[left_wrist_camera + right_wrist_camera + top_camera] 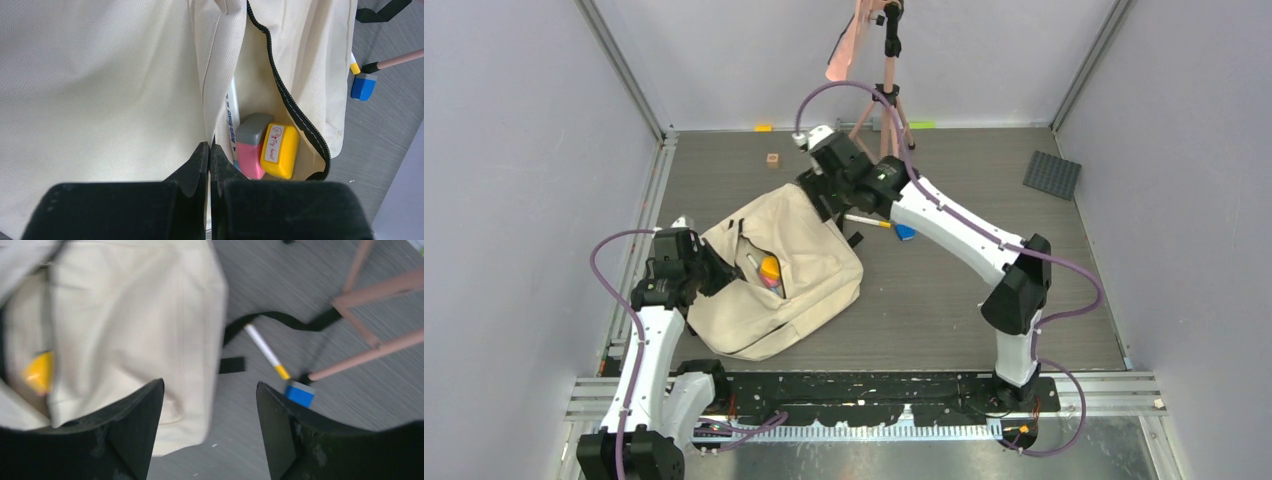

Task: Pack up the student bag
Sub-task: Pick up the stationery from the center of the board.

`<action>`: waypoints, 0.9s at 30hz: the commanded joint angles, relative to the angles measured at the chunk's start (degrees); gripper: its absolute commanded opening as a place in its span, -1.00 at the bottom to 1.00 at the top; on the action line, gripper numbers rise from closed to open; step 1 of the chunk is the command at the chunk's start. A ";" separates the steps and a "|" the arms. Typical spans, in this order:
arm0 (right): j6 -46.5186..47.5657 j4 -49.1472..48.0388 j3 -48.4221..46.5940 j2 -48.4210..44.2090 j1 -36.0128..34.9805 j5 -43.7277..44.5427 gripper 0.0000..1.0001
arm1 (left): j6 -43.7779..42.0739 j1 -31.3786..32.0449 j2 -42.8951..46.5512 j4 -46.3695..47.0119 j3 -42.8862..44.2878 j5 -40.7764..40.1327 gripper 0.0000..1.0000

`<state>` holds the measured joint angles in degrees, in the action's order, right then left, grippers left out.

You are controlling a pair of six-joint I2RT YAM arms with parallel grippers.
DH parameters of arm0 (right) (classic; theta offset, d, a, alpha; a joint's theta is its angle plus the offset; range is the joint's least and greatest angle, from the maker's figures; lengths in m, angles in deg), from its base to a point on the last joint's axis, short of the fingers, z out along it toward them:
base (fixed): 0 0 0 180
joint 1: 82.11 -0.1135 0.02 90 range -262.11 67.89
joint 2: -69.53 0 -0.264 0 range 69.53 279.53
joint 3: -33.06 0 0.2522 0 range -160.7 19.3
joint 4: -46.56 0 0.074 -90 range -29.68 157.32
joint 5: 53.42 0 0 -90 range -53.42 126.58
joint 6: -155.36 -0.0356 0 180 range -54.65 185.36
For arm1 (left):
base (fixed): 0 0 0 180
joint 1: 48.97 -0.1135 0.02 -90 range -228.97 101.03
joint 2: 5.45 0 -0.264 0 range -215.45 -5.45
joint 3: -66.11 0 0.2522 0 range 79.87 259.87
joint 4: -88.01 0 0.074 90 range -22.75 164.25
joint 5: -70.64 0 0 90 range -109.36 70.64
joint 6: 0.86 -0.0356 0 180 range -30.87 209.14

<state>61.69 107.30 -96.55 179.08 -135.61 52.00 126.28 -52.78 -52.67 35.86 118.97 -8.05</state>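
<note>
The cream student bag (pixel 809 270) lies left of the table's middle with its zip (pixel 287 95) open. Inside it I see a white marker (pixel 232 115), a grey-and-pink eraser (pixel 250 150) and a yellow labelled block (pixel 280 150). My left gripper (pixel 210 150) is shut on a fold of the bag's fabric at the near edge of the opening. At the bag's far corner (pixel 135 315) hovers my right gripper (pixel 210 390), open and holding nothing. On the table beside that corner lie a white marker with a yellow cap (pixel 265 349) and a blue eraser (pixel 300 393).
A pink tripod (pixel 884 100) stands at the back, its legs (pixel 370 352) close to the right gripper. The bag's black strap (pixel 280 317) trails across the table. A small wooden cube (pixel 773 160) sits behind the bag, and a dark grey studded plate (pixel 1052 174) lies at the back right.
</note>
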 commanded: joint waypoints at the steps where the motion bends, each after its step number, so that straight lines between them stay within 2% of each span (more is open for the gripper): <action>1: -1.95 -2.26 10.69 -4.00 8.55 2.65 0.46 | 0.25 -0.31 1.01 3.67 1.60 -2.74 -1.00; 6: -0.14 -5.31 22.90 -4.65 18.97 1.96 0.50 | 0.70 -0.29 1.79 3.67 1.13 -3.25 -1.00; 12: 2.38 -10.06 29.55 -0.73 26.33 -1.02 0.50 | 1.33 -0.24 2.18 4.06 0.98 -3.82 -1.00; 15: 3.29 -12.94 30.48 1.15 27.88 -3.95 0.51 | 1.02 -0.29 1.73 3.99 1.40 -3.99 -1.00; 21: 3.37 -13.99 26.18 6.63 28.09 -9.86 0.50 | 0.84 -0.29 1.00 3.85 2.12 -4.15 -1.00; 27: 2.69 -13.62 24.21 8.82 28.09 -11.39 0.49 | 0.83 -0.29 0.61 3.93 2.47 -4.46 -1.00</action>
<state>63.77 95.72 -69.62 185.90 -107.02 43.93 127.57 -52.78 -52.17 35.86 118.97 -9.49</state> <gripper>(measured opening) 0.749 0.010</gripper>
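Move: The blue eraser lies about 11 cm ahead of the right hand, 18 cm to its right and some 25 cm below. The white pen with the yellow end has its middle about 9 cm left of the eraser and 2 cm farther out; the tripod's near foot stands roughly 3 cm beyond the eraser and 1 cm to its left. From the left hand, at the bag, the eraser is about 18 cm ahead, 37 cm right and 12 cm lower. Swing the right gripper off the bag towards the blue eraser: about 23 cm right while sinking some 20 cm and reaching 9 cm forward, then ease back left nearly 3 cm. Tip the fingers some 20 degrees further down and turn the wrist clockwise about as much, keeping them wide open; end close over the eraser, with the eraser nearer the left finger, and don't grip yet. ##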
